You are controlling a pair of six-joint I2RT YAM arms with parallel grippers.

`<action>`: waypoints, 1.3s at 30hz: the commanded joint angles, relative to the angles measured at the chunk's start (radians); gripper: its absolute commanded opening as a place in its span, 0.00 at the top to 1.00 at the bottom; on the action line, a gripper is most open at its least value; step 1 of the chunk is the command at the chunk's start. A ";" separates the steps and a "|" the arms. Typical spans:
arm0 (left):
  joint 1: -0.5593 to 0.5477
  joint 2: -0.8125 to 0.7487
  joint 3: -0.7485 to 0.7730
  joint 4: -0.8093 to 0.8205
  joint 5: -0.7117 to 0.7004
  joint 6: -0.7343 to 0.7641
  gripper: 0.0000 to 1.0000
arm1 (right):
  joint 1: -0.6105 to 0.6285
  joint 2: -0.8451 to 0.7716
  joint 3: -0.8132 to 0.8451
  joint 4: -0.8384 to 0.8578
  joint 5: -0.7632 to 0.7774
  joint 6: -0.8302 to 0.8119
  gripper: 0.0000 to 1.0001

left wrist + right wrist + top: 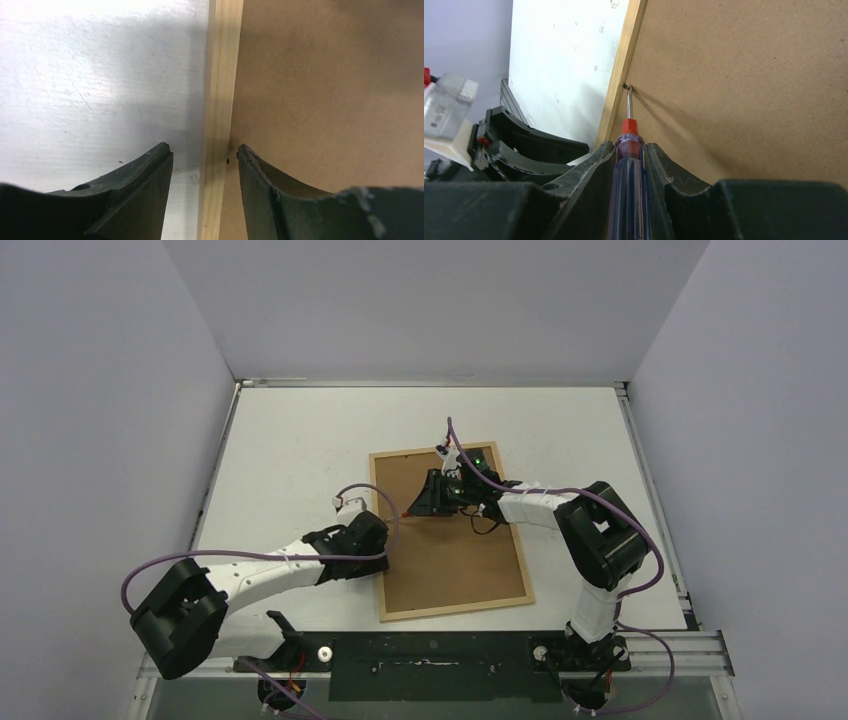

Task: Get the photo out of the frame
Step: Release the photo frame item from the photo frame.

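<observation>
The frame point(455, 608) lies face down on the table, its thin light wood moulding around a brown fibreboard backing point(450, 560). The photo is hidden under the backing. My left gripper point(378, 540) is open and straddles the left moulding point(222, 75): one finger over the table, one over the backing point(325, 90), with gaps on both sides point(205, 150). My right gripper point(425, 502) is shut on a blue-handled screwdriver point(629, 170). The screwdriver tip touches a small black tab point(626, 86) where the backing point(744, 75) meets the moulding point(626, 45).
The white table point(300, 440) has grey walls on the left, back and right. A metal rail point(450, 650) with the arm bases runs along the near edge. The left arm's fingers point(539, 142) show at the left of the right wrist view, close to the screwdriver.
</observation>
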State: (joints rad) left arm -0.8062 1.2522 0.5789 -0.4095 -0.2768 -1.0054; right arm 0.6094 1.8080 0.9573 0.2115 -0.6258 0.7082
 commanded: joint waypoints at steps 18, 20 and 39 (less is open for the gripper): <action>-0.073 0.124 0.017 -0.003 -0.108 -0.023 0.87 | 0.005 -0.059 -0.008 -0.023 0.011 -0.034 1.00; -0.094 0.124 -0.006 0.010 -0.116 -0.004 0.95 | 0.004 -0.061 -0.006 -0.024 0.009 -0.037 1.00; -0.081 0.014 -0.212 0.292 0.022 0.115 1.00 | 0.003 0.020 -0.003 0.036 -0.026 -0.041 1.00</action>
State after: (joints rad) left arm -0.8867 1.1942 0.3981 -0.0959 -0.3710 -0.9249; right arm 0.6094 1.7985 0.9550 0.1959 -0.6479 0.6872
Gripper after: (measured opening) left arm 0.164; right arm 0.251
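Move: The left hand's fingers are open astride the photo frame's left rail; the rail spot they will grip is about 1 cm to the right and 1 cm below, level fore and aft. The dark retaining tab is some 7 cm ahead and 2 cm right of this hand. From the right hand, holding the screwdriver at that tab, the tab is roughly 6 cm left, 2 cm back and 5 cm down; the rail spot lies about 9 cm back, 7 cm left and 6 cm below. The left hand pinches the frame's left rail between its fingers: it settles about 1 cm down and 1 cm to the right onto the rail, closes, then keeps its grip while the wrist tilts some 10 degrees so that the fingers point more forward. The right hand stays nearly still, keeping hold of the screwdriver with its tip close by the tab at the rail. ##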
